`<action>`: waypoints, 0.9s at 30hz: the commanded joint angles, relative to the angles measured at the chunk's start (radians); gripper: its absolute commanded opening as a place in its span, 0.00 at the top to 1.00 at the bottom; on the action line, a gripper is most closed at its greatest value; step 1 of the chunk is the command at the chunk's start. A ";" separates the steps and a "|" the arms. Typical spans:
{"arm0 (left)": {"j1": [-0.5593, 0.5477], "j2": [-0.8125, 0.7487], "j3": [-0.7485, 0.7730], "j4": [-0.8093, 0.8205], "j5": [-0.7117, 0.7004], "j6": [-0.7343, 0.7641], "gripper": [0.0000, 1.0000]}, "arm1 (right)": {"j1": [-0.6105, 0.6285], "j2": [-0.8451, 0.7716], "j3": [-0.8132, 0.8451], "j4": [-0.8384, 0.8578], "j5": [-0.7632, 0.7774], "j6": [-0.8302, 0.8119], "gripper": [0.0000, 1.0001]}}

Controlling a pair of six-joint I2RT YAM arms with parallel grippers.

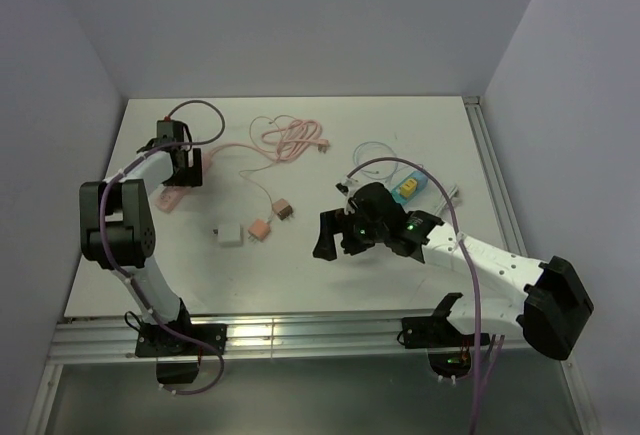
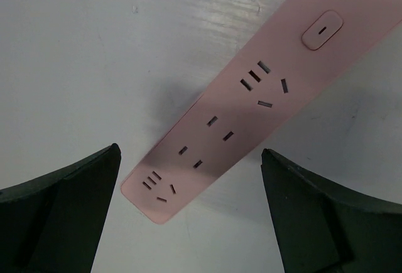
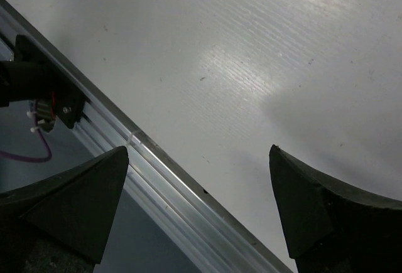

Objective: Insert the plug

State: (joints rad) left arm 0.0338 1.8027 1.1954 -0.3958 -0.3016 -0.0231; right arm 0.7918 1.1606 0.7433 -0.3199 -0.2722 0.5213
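Note:
A pink power strip (image 1: 170, 196) lies at the table's left edge; in the left wrist view its end with several sockets and a switch (image 2: 251, 100) lies flat between and ahead of my fingers. My left gripper (image 1: 181, 167) (image 2: 191, 204) is open and empty, just above the strip. A pink plug (image 1: 261, 227) and a brownish plug (image 1: 283, 211) lie mid-table on a thin pink cable. My right gripper (image 1: 333, 238) (image 3: 198, 204) is open and empty, hovering right of the plugs and pointing at the table's near edge.
A white adapter (image 1: 228, 235) lies left of the pink plug. A coiled pink cable (image 1: 291, 140) lies at the back. A yellow and blue item (image 1: 410, 187) and a thin cable (image 1: 380, 148) lie behind the right arm. The metal rail (image 3: 157, 172) edges the table.

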 commanded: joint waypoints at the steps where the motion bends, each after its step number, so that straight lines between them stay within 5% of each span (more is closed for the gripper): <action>1: 0.012 0.041 0.053 0.029 0.065 0.106 0.00 | -0.008 -0.048 -0.027 0.027 -0.025 -0.033 0.00; 5: 0.020 0.121 0.115 -0.087 0.214 0.036 0.05 | -0.011 -0.058 -0.004 -0.010 0.068 -0.044 0.03; 10: 0.017 0.172 0.136 -0.193 0.318 -0.234 0.35 | -0.022 -0.010 0.056 -0.051 0.133 -0.060 0.03; 14: -0.034 0.106 0.032 -0.167 0.306 -0.365 0.42 | -0.039 0.028 0.074 -0.053 0.134 -0.050 0.02; 19: -0.132 0.103 -0.046 -0.177 0.360 -0.572 0.76 | -0.040 0.068 0.093 -0.059 0.159 -0.034 0.02; 24: -0.369 0.063 -0.179 -0.106 0.357 -0.765 0.79 | -0.049 0.123 0.136 -0.065 0.215 -0.018 0.02; 27: -0.466 0.060 -0.256 -0.017 0.429 -0.897 0.93 | -0.054 0.172 0.192 -0.084 0.238 -0.026 0.02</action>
State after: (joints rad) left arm -0.2146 1.7939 1.0725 -0.3305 -0.3931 -0.5293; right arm 0.7486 1.3048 0.8547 -0.4000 -0.0898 0.4992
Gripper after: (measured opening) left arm 0.666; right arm 0.982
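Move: The pink power strip runs diagonally, near-left to far-right, under the open left fingers; its middle is about 3 cm ahead, 2 cm right and 4 cm below that hand. Level with it in height, the white block is about 16 cm back and 17 cm right of the left hand, and the orange plug 14 cm back and 25 cm right. From the right hand, the strip's middle is some 26 cm ahead, 44 cm left and 11 cm below. The pink strip gets pinched across its width, over the two-slot sockets nearer its free end: the left hand sinks about 2.5 cm, closes partway onto its edges, then drags it roughly 10 cm right, easing back near the end with a slight counter-clockwise turn and tilt. Meanwhile the right hand, still open and empty, goes forward some 5 cm over bare table, dipping and drifting right. ##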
